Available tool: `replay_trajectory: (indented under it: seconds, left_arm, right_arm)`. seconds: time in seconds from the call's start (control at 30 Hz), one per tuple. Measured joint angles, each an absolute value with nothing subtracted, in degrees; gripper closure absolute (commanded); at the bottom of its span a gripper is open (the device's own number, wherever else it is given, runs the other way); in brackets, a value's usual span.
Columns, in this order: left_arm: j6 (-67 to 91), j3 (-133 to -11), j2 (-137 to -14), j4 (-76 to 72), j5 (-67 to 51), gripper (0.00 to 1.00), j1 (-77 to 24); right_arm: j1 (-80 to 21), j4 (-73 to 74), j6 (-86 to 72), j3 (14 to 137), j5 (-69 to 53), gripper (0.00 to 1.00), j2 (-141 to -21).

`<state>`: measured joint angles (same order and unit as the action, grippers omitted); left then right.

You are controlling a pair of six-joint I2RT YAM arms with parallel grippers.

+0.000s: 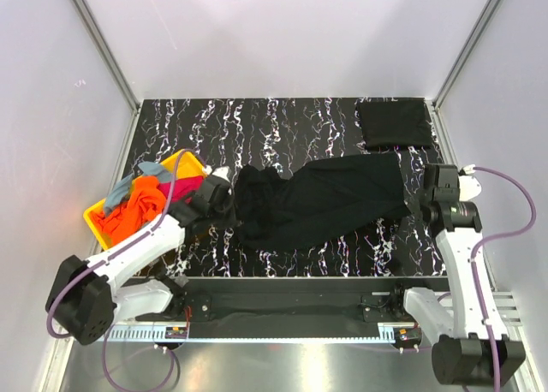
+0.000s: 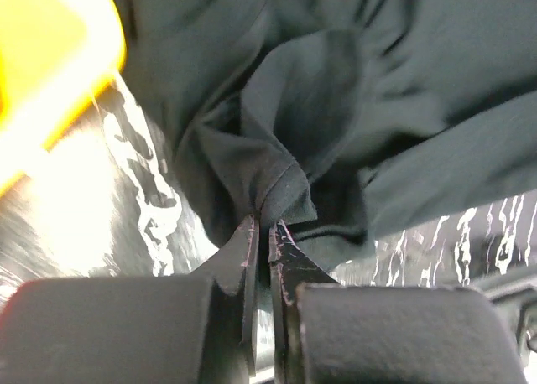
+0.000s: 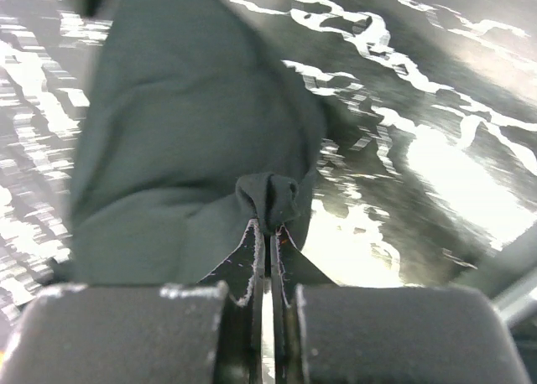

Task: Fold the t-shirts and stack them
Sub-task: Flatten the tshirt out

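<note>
A black t-shirt [image 1: 321, 199] lies stretched and rumpled across the middle of the table, between both arms. My left gripper [image 1: 224, 197] is shut on its left end; in the left wrist view a pinched fold of dark cloth [image 2: 273, 187] sits in the tips of my left gripper [image 2: 262, 226]. My right gripper [image 1: 421, 202] is shut on the right end, where a bunched hem [image 3: 270, 198] pokes out above the tips of my right gripper [image 3: 270, 230]. A folded black t-shirt [image 1: 394, 123] lies flat at the far right corner.
A yellow tray [image 1: 181, 163] at the left holds a heap of orange [image 1: 130, 214], magenta [image 1: 190, 187] and grey-blue [image 1: 150, 169] t-shirts; its corner [image 2: 50, 74] shows in the left wrist view. The black marbled table [image 1: 257, 122] is walled by white panels on three sides.
</note>
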<state>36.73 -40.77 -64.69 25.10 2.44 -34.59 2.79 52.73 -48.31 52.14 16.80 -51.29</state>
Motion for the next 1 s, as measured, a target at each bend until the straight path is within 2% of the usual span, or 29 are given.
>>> replay_trajectory:
  seconds: [0.1,0.2,0.27,0.47,0.57,0.7,0.9,1.0]
  left_arm:
    - [38.5,-41.9,-67.9,24.7,-1.2,1.00,-32.8]
    - [38.4,-54.7,-75.8,25.8,-3.8,1.00,-30.0]
    - [38.4,-67.5,-81.4,26.1,-4.8,1.00,-28.0]
    - [40.3,-111.6,-97.2,19.9,-9.6,1.00,-22.9]
    - [42.6,-118.4,-98.0,15.6,-13.5,1.00,-22.3]
    - [44.2,-104.1,-89.6,8.5,-16.6,1.00,-22.9]
    - [44.8,-65.7,-70.3,6.6,-15.8,1.00,-24.2]
    - [46.1,-47.9,-61.8,6.3,-14.5,0.97,-27.2]
  right_arm:
    - [2.8,50.2,-47.7,52.4,14.8,1.00,-49.7]
    - [2.8,48.9,-46.8,59.0,13.2,1.00,-54.2]
    - [2.8,48.2,-46.1,67.4,12.7,1.00,-60.0]
    - [3.2,44.6,-38.9,104.9,12.4,1.00,-80.8]
    - [3.8,45.3,-35.0,115.5,13.6,1.00,-83.9]
    - [4.2,46.8,-30.8,113.4,17.8,1.00,-78.6]
    - [4.4,52.3,-30.1,91.7,23.8,1.00,-59.9]
    - [4.4,55.8,-33.4,78.7,24.4,1.00,-50.7]
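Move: Both hands already pinch the black t-shirt by near corners. Its middle lies about 25 cm right of the left hand, 6 cm ahead and 8 below; from the right hand it is some 26 cm left, 2 ahead and 14 below. The yellow bin sits about 23 cm left of the left hand and 4 ahead; the folded black cloth is roughly 24 cm ahead of the right hand and 5 left. Both hands keep pinching the t-shirt, swing it up some 30–40 cm and forward, then sweep down and back. ##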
